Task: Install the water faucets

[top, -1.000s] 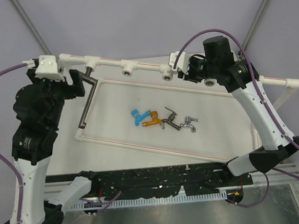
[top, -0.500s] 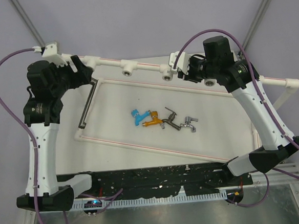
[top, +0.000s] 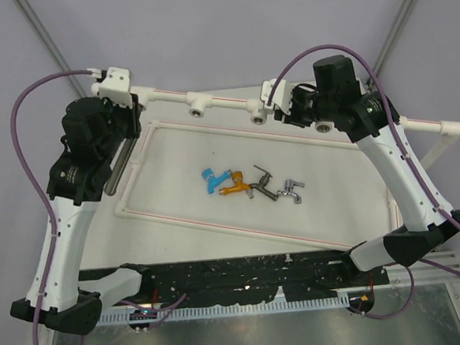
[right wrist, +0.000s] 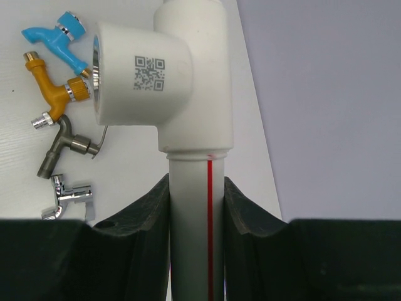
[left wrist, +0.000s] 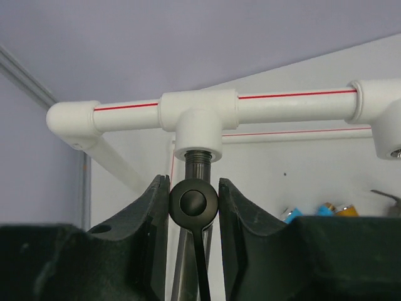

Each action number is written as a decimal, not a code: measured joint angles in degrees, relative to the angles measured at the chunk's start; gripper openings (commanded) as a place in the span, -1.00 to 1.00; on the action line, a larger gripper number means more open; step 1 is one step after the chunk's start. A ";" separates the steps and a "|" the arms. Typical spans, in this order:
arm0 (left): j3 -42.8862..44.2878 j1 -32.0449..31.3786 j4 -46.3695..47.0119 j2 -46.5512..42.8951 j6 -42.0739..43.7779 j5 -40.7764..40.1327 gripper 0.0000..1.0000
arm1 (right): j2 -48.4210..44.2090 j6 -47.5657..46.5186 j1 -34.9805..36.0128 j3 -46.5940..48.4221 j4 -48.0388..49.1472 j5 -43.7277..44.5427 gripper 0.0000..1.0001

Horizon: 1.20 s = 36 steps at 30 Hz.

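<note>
My left gripper (left wrist: pixel 193 188) is shut on the round head of the large dark-grey faucet (left wrist: pixel 193 202). The faucet's threaded end sits in the leftmost socket (left wrist: pixel 198 135) of the white pipe frame. In the top view my left gripper (top: pixel 128 123) is at the frame's back left, and the faucet's long arm (top: pixel 117 168) slants down toward me. My right gripper (right wrist: pixel 195 188) is shut on the white pipe (right wrist: pixel 188 213) just below a tee socket (right wrist: pixel 147 75). It also shows in the top view (top: pixel 287 109). The blue (top: pixel 211 179), orange (top: pixel 235 186), dark metal (top: pixel 261 182) and chrome (top: pixel 292 190) faucets lie loose mid-table.
The white pipe frame (top: pixel 225 103) runs along the back with two open sockets (top: pixel 197 109) between the grippers. A lower pipe loop (top: pixel 218 221) rings the table. The loose faucets also show in the right wrist view: blue (right wrist: pixel 59 37), orange (right wrist: pixel 56 94), dark metal (right wrist: pixel 66 147), chrome (right wrist: pixel 69 194).
My left arm has swung and its wrist has turned at the leftmost socket, and the dark-grey faucet's long arm has turned with it. My right arm and the loose faucets have not moved.
</note>
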 measured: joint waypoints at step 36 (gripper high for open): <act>9.44 -3.63 -6.88 -1.97 -4.26 2.47 0.80 | 0.68 0.26 0.28 0.20 1.05 -0.22 -0.90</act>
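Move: The dark long-spout faucet hangs from the end tee, its valve end between the left fingers; its middle lies about 4 cm ahead and 3 below that hand. The tee sits some 6 cm ahead, 1 right, 5 up; the second tee 16 right, 3 ahead, 5 up. For the right hand, gripping the rail, the end tee is about 34 cm left, 10 farther out, near level; the middle tee 6 left, 3 ahead. The faucet's valve end is swung rightwards under the tee by the left hand, still gripping it and rolling some 20 degrees, left side rising. After about 4 cm the fingers start opening wide; the hand dips some 15 cm down and farther right, then climbs about 20, leftward and back, clear of the faucet, rolling back. The right hand keeps its hold on the rail. ##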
